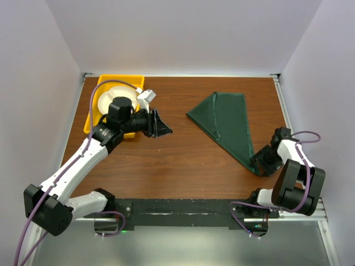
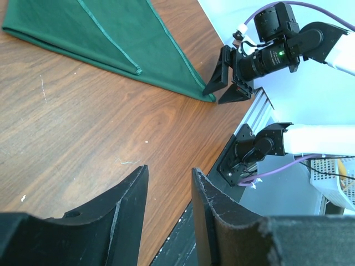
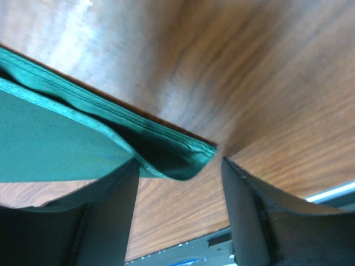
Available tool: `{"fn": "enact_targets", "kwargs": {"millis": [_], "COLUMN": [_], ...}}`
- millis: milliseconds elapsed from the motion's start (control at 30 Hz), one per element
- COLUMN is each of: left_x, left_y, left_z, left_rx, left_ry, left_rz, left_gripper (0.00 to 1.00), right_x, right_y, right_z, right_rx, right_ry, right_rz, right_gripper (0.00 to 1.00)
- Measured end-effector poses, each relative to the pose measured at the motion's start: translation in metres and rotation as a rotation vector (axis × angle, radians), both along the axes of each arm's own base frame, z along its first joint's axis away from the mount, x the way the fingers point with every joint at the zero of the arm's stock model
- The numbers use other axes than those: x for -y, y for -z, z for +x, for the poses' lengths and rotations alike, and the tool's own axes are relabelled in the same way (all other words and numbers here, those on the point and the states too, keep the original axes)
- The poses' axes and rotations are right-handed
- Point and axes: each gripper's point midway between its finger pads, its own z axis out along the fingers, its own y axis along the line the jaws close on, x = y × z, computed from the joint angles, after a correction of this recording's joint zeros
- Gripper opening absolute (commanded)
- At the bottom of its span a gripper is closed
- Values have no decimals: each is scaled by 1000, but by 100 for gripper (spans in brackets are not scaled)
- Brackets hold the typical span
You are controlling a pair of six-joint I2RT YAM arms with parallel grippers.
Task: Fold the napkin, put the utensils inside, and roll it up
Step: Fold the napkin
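Observation:
The dark green napkin (image 1: 223, 123) lies folded into a triangle on the wooden table, right of centre, its long tip pointing at the near right. My right gripper (image 1: 259, 164) is at that tip. In the right wrist view its jaws (image 3: 179, 160) stand open, and the napkin's corner (image 3: 166, 155) curls up slightly between them, resting against the left finger (image 3: 113, 199). My left gripper (image 1: 161, 129) hovers open beside the yellow tray and holds nothing; its fingers (image 2: 127, 205) show only bare wood between them. The utensils are out of view.
A yellow tray (image 1: 95, 105) holding a white plate (image 1: 111, 97) sits at the far left, partly hidden by the left arm. The table's metal rail (image 1: 288, 119) runs down the right side, close to the right gripper. White walls enclose the table.

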Motion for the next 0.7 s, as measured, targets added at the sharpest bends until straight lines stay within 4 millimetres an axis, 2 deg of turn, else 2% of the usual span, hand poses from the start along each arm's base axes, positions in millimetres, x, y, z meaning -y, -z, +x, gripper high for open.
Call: {"fn": "enact_targets", "kwargs": {"millis": [167, 300, 567, 700], "left_x": [-1, 0, 1, 0], "left_y": [0, 0, 3, 4], "left_z": [1, 1, 2, 3], "left_rx": [-5, -18, -32, -32], "left_ry": [-5, -10, -12, -15], "left_rz": [-3, -7, -4, -3], "left_gripper": [41, 41, 41, 41], "right_x": [-1, -6, -15, -24], "right_y": [4, 4, 1, -16], "right_z": [8, 14, 25, 39], "right_rx": [43, 75, 131, 159], "right_ry": [-15, -35, -86, -155], "right_rz": [8, 36, 64, 59], "right_gripper": [47, 27, 15, 10]}}
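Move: The napkin's near corner lies almost directly between the right hand's open fingers, level left-right, about 1 cm back and 1 cm below. The near end of its flap seam is some 14 cm ahead and 16 cm left; the napkin's far right corner is roughly 37 cm ahead and 1 cm left. From the left hand, the near corner lies about 38 cm right, 8 cm back and 26 cm below. The right fingers close from well open and pinch the napkin's near corner between the tips, while the hand sweeps about 4 cm forward and a couple of centimetres left, in towards the napkin. It skims low at first, then rises nearly 2 cm at the end, fingertips tilting forward some 10 degrees with a similar counter-clockwise turn. ##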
